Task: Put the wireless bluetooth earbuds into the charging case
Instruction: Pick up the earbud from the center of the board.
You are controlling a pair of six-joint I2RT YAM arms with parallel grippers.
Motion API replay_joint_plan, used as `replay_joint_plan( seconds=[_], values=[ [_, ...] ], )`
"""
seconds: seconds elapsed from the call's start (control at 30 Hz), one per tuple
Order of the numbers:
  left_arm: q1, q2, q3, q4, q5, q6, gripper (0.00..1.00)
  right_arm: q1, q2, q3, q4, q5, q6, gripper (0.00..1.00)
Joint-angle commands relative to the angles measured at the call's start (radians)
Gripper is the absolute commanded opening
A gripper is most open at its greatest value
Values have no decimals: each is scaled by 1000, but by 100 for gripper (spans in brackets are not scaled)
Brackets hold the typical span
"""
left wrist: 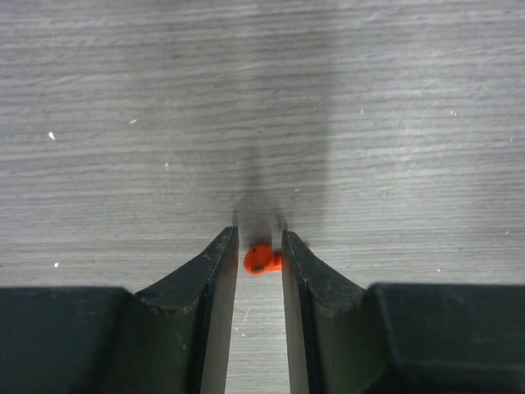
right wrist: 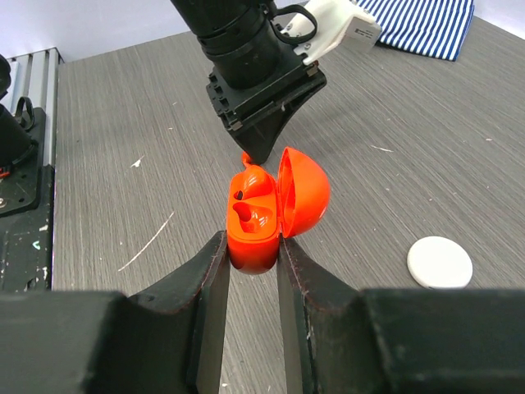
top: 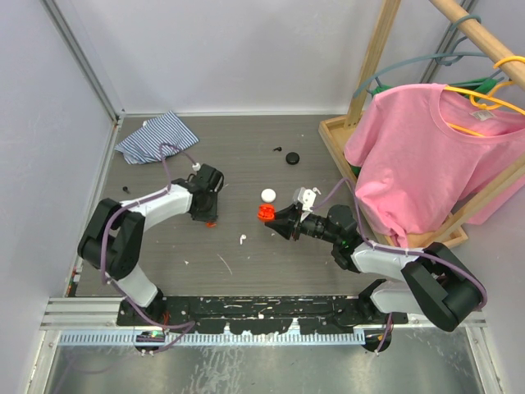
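Observation:
My left gripper [left wrist: 258, 235] points down at the table, part open over a tiny red earbud [left wrist: 261, 259] at its fingertips; from above it shows left of centre [top: 209, 217]. To its right, my right gripper [right wrist: 252, 244] is shut on the body of the open red charging case [right wrist: 254, 234], whose lid [right wrist: 305, 193] is swung up. The case's far well looks filled by a red earbud; the near well is hollow. From above the case [top: 264, 213] lies a short way right of the left gripper. A white earbud [top: 242, 240] lies loose in front and a black one [top: 279, 149] at the back.
A white round case [top: 268, 195] sits just behind the red case, and a black round case [top: 293, 158] farther back. A striped cloth [top: 156, 135] lies at the back left. A wooden rack [top: 332, 144] with a pink shirt [top: 418, 156] fills the right side.

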Motion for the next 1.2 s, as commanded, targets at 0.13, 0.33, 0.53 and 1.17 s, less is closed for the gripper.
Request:
replay_joint_plan(
  seconds=[0.13,0.33,0.53,1.17],
  values=[
    [7,65,110,-3,-3,60,30,4,-8,46,34,-17,-14,1],
    [7,66,141,-37,-19,30,32,4,-4,51,26,-22,-12,1],
    [7,-54,44,-29,-43,-67,43,4,0,57,20,-29,-10,1],
    [-16,60,87,-140,-49,-3,51,3,-5,62,3,-28,-11,1]
  ],
)
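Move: The red earbud lies on the table just behind the left fingertips, about 2 cm back from that hand, level sideways and roughly 1 cm lower. From the same hand a small white bit lies some 7 cm back and 9 cm right, and the white disc about 8 cm ahead and 16 cm right, both near 2 cm below. From the right hand, the earbud is about 17 cm left, 6 cm ahead and 13 cm down. The red earbud stays ungrasped: the left hand first skims about 2.5 cm forward away from it, drifting slightly right, then lifts a little and comes back while shifting about 2 cm left, and sinks close to the table again. On the way back its fingers spread clearly wider, and its left side tips up about 5 degrees. The right hand keeps the open red case still. ##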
